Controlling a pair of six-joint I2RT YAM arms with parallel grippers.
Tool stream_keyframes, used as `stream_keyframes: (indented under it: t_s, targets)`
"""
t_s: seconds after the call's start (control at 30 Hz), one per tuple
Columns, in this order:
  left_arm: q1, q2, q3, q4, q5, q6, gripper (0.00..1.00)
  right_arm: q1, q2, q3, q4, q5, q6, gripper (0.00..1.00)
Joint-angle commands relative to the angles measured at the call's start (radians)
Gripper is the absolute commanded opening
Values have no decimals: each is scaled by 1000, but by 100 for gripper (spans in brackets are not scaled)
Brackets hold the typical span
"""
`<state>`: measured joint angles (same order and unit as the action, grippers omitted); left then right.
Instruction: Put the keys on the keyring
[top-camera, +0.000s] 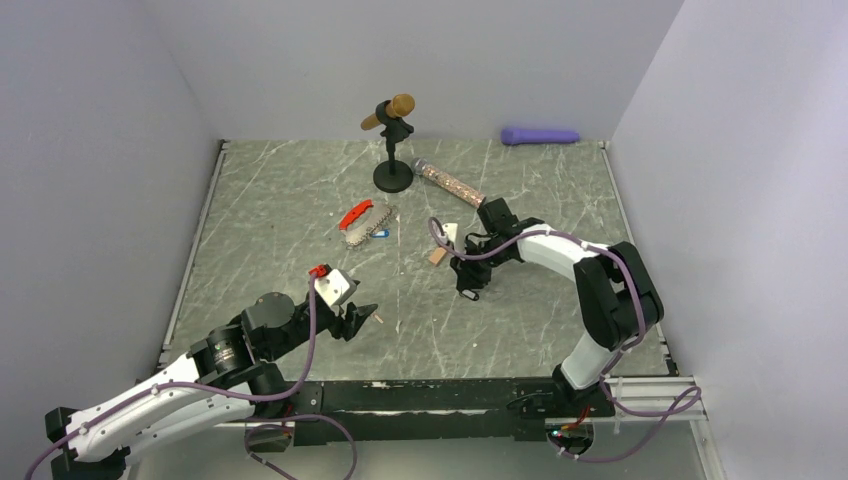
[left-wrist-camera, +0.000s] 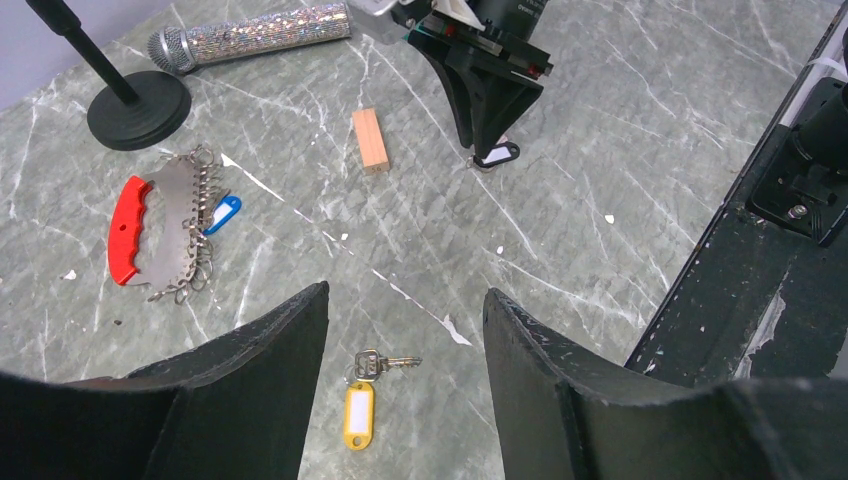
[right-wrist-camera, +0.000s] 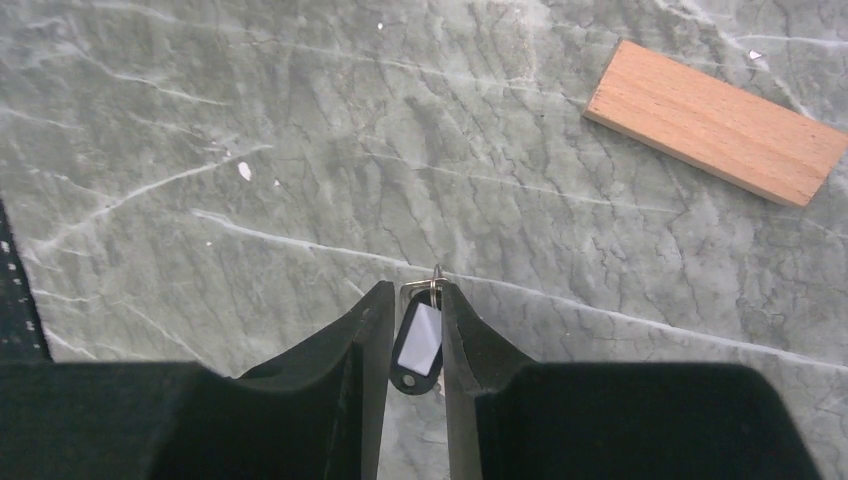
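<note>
The keyring (left-wrist-camera: 160, 225), a red grip on a silvery plate edged with rings, lies left of centre (top-camera: 362, 220). A blue-tagged key (left-wrist-camera: 223, 213) rests at its right edge. My left gripper (left-wrist-camera: 405, 295) hangs open above a yellow-tagged key (left-wrist-camera: 360, 410) that lies flat on the table well below its fingers, touching neither. My right gripper (right-wrist-camera: 415, 290) points down at mid table (top-camera: 470, 290), its jaws a little apart. A black-tagged key (right-wrist-camera: 418, 340) lies between them, with a gap on its left side and its ring against the right finger.
A tan wooden block (left-wrist-camera: 370, 138) lies just behind the right gripper. A glittery microphone (top-camera: 450, 183), a black stand (top-camera: 393, 177) carrying a wooden microphone, and a purple cylinder (top-camera: 540, 135) sit at the back. The black front rail (left-wrist-camera: 760, 260) runs along the near edge.
</note>
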<state>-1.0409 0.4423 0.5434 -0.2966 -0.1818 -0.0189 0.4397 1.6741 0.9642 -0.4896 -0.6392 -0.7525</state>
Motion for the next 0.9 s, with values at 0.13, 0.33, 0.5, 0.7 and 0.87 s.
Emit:
stream_keyframes:
  t_s: [0.13, 0.33, 0.5, 0.7, 0.87]
  targets:
    - [4, 4, -6, 39, -21, -3, 63, -53, -48, 41, -32, -156, 33, 30]
    - [14, 37, -3, 32, -54, -30, 73, -74, -53, 76, -95, -209, 4, 38]
    - [212, 113, 31, 20, 54, -93, 90, -127, -59, 181, -240, -294, -29, 51]
    - [547, 301, 106, 55, 365, -167, 94, -255, -197, 140, -228, -408, -8, 56]
    - [724, 521, 233, 52, 589, -178, 99, -357, -336, 66, -113, -454, 71, 64]
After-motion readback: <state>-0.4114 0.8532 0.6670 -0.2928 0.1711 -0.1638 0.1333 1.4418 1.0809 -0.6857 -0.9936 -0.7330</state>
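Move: The red-handled keyring lies about 28 cm ahead of the left hand, within 1 cm to its left and some 21 cm below; its blue tag is about 25 cm ahead and 2 cm right. The yellow-tagged key is about 4 cm ahead and 1 cm left, a black-tagged key about 8 ahead and 12 left. Just under the right hand, 1 cm back and 2 cm down, lies the white-labelled key; the wooden block is 10 cm ahead, 4 left. The right hand leaves the white-labelled key on the table, rising slowly at first and then fast to about 13 cm, drifting right late on while its fingers open wider and tilt up some 20 degrees. After a wait, the empty left hand sweeps forward about 10 cm towards the keyring, also 5 cm left and 5 cm down, passing above the loose keys as it turns counter-clockwise, tips down and opens fully. ##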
